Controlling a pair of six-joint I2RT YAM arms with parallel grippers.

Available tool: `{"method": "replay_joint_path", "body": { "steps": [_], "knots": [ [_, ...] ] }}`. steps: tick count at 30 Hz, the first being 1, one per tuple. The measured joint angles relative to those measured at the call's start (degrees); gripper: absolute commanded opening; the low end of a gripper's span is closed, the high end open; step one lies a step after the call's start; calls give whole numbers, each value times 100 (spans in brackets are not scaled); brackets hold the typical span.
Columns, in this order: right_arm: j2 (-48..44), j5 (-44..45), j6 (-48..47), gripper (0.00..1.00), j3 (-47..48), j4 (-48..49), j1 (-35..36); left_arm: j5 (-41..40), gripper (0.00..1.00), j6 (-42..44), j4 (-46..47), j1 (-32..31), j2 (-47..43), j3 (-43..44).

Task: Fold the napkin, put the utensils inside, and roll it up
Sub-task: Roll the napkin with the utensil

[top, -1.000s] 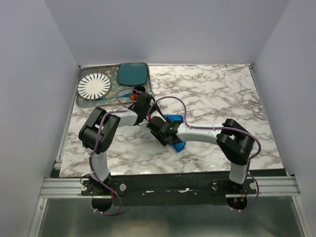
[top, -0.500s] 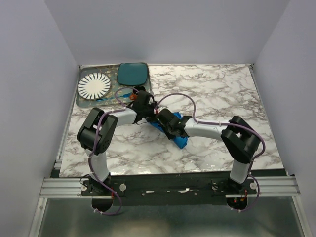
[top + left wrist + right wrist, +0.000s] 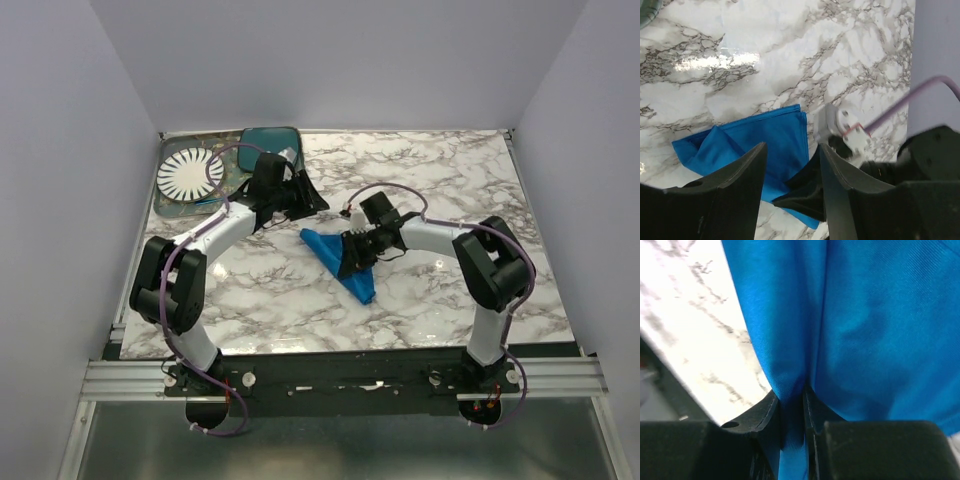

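The bright blue napkin (image 3: pixel 338 262) lies folded in a rough triangle on the marble table (image 3: pixel 440 180). My right gripper (image 3: pixel 352 252) is shut on a raised fold of it; in the right wrist view the cloth (image 3: pixel 875 325) fills the frame and is pinched between the jaws (image 3: pixel 792 402). My left gripper (image 3: pixel 316 204) hovers open just beyond the napkin's far-left corner, holding nothing. The left wrist view looks between its open fingers (image 3: pixel 792 157) down onto the napkin (image 3: pixel 750 142). A slim bluish fork handle (image 3: pixel 205 200) shows on the tray, mostly hidden by my left arm.
A grey tray (image 3: pixel 165 208) at the far left carries a white striped plate (image 3: pixel 188 174). A dark teal plate (image 3: pixel 262 146) lies beside it. Grey walls close in the table on three sides. The right arm's cable (image 3: pixel 920 95) loops just above the napkin.
My left gripper has opened, let go of the napkin and drawn back toward the tray. My right gripper has shut on the napkin, which now lies longer and flatter.
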Motion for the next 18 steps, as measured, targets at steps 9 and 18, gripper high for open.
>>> {"method": "replay_joint_path", "body": {
  "steps": [9,18],
  "knots": [
    [1014,-2693,577,29,103,378,-839,286,36,-319,317,-238,-55,-887],
    [1325,-3307,800,31,103,483,-988,398,32,-599,931,-498,629,-994]
  ]
}}
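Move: The left hand hangs high, with the free far end of the rolled napkin about 6 cm back, 1 cm to its left and 13 cm down. The mug stands some 7 cm ahead and 9 cm left of the left hand. From the right hand, already pinching the roll, that free end lies roughly 7 cm ahead and 8 cm left, at about its own height. Left hand sinks 8 cm and back towards the roll's far end, fingers narrowing; right keeps pinching, tilting 35 degrees. ##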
